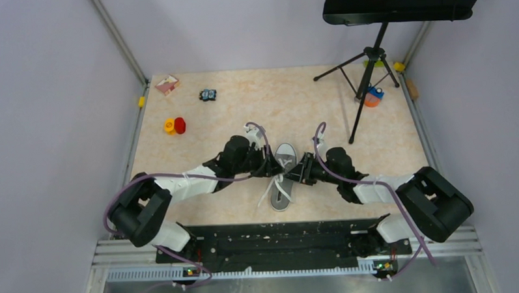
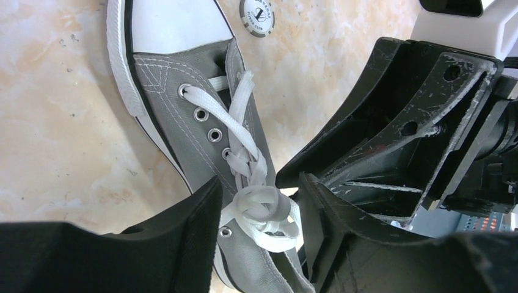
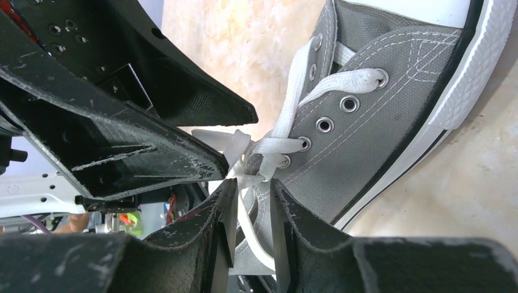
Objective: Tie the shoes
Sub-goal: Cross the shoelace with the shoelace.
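Note:
The grey shoe (image 1: 285,156) lies in the middle of the table, white toe cap away from the arm bases, with loose white laces (image 1: 269,190) trailing to its left. My left gripper (image 1: 270,165) reaches in from the left. In its wrist view the left gripper (image 2: 258,192) is open, and a bunched knot of laces (image 2: 262,210) sits between its fingers over the shoe (image 2: 183,122). My right gripper (image 1: 301,173) comes in from the right. The right gripper (image 3: 252,190) shows a narrow gap at the top eyelets of the shoe (image 3: 379,116), and one lace strand (image 3: 247,213) runs loosely through that gap.
A poker chip (image 2: 256,17) lies just right of the toe. A black music stand's tripod (image 1: 371,84) stands at the back right beside an orange-and-blue object (image 1: 372,97). Red and yellow pieces (image 1: 175,126), a small dark item (image 1: 207,95) and a pink box (image 1: 167,84) sit at the back left.

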Action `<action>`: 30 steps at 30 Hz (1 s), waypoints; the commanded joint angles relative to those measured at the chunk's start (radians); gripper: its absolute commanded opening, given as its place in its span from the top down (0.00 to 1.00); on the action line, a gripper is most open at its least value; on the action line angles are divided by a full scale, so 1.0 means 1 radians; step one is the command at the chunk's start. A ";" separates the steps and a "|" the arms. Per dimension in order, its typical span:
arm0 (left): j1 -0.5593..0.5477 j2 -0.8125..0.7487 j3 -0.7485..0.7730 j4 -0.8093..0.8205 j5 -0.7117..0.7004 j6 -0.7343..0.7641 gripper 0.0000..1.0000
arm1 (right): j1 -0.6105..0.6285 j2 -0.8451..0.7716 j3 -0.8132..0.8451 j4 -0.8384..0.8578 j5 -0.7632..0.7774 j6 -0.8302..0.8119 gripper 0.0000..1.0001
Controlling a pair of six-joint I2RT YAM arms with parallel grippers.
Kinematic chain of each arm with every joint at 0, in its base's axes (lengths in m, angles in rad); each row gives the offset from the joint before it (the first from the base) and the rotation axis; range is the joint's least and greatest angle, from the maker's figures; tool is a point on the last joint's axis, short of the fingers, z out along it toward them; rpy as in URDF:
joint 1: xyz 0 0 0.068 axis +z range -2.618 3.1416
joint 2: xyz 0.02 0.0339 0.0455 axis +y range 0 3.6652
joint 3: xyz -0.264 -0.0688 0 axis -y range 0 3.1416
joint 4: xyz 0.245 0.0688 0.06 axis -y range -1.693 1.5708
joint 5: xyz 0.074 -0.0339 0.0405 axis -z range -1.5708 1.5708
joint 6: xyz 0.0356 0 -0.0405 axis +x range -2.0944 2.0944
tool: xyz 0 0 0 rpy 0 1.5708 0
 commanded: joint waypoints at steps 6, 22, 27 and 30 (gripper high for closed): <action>0.020 0.034 0.055 0.013 0.072 -0.026 0.69 | -0.005 -0.020 0.000 0.021 -0.005 -0.018 0.72; 0.023 0.007 0.096 -0.131 0.026 -0.040 0.83 | -0.004 -0.034 -0.004 0.014 0.001 -0.018 0.72; 0.026 0.003 0.108 -0.144 0.015 -0.062 0.98 | -0.005 -0.065 0.006 -0.027 0.013 -0.037 0.72; 0.028 -0.003 0.120 -0.170 0.004 -0.069 1.00 | -0.004 -0.108 0.007 -0.066 0.018 -0.067 0.68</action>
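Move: The crossing lace already lies between the left hand's half-open fingertips, about 1 cm to the right of the hand point and 1 cm below it. The right gripper's part-open tips are some 4 cm to the right and 1 cm back. The shoe's middle is about 3 cm back, 2 cm right and 5 cm below. The poker chip lies roughly 12 cm right, 4 cm ahead and 8 cm below. From the right hand, the lace is some 3 cm left, 1 cm ahead and level with it. The lace between the left fingertips gets pinched: the left gripper goes from half open to shut in two steps, easing slightly open between them. The hand otherwise stays nearly in place above the shoe, sinking roughly 1 cm and rolling some 5 degrees. The right gripper holds its place beside the knot, still part-open. ##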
